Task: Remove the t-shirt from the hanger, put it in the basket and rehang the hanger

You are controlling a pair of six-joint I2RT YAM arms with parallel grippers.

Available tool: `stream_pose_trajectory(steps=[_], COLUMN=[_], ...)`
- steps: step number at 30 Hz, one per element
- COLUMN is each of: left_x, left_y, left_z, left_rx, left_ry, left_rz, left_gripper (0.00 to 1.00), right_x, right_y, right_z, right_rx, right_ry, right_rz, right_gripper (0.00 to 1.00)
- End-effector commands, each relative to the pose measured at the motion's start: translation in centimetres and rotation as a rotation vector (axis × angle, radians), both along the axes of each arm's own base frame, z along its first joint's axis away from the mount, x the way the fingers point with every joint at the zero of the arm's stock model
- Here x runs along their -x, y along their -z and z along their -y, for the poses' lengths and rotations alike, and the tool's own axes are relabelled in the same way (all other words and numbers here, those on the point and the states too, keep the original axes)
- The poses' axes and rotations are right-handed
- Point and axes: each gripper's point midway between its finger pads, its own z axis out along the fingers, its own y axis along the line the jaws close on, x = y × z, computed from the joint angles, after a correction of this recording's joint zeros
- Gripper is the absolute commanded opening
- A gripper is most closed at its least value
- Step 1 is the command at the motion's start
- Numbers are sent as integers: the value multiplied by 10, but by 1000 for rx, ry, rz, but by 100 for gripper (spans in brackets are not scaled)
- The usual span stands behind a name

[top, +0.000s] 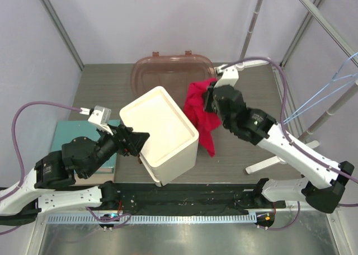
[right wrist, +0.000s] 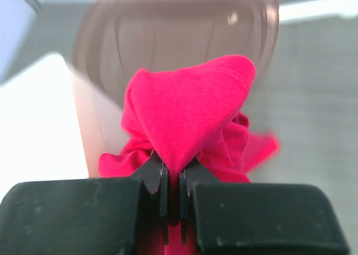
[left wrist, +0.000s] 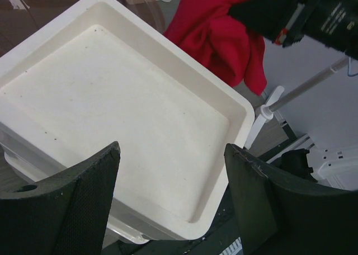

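Observation:
The red t-shirt (top: pixel 202 116) hangs bunched from my right gripper (top: pixel 211 100), which is shut on a fold of it, just right of the white box (top: pixel 159 133). In the right wrist view the fabric (right wrist: pixel 187 109) is pinched between the closed fingers of the gripper (right wrist: pixel 173 179). The thin light-blue hanger (top: pixel 334 76) is at the far right edge, apart from the shirt. My left gripper (top: pixel 142 142) is open and empty at the box's left side; its wrist view shows the gripper (left wrist: pixel 173 199) above the box's closed top (left wrist: pixel 112 109), with the shirt (left wrist: pixel 215 37) beyond.
A brown translucent lid (top: pixel 168 70) lies at the back of the table behind the box. A teal pad (top: pixel 64 137) lies under the left arm. A white-grey pole stand (top: pixel 277 161) stands at the right, under the right arm.

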Motion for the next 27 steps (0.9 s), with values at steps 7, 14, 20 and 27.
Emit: stream_pose_trajectory(steps=[7,14,20,27], left_x=[2,2,-1,0], left_y=[-3,-2,-10,-23], left_z=[7,10,4,0], left_rx=[16,-14,-55,-51], left_ry=[15,22,1,5], left_rz=[-26,-33,-16,-5], left_gripper=[76,75,75,75], right_x=[-117,-153,-189,-222], right_y=[-145,-198,-200,-222], right_z=[-12,-20,-20,-16], right_rx=[-235,-226,-153,-134], right_ry=[-65,-49,52,151], right_rz=[370,743,852,1010], right_gripper=[1,1,1,1])
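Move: The right gripper already holds the red t-shirt, bunched and hanging. The brown bin, where it is being taken, lies about 20 cm ahead, 12 cm to the left and some 20 cm below. The white box stands about 15 cm to the left of the hand, 8 cm back and 15 cm down; the far pole's foot is roughly 30 cm ahead and 17 cm right. From the left hand, the bin lies some 35 cm ahead and 10 cm right. Keep the t-shirt pinched in the shut right gripper and swing it quickly forward, about 23 cm, past the white box and out over the brown bin. Rise some 12 cm along the way, mostly early on, and tip the fingers up by about 40 degrees so they end pointing above level towards the back wall. ##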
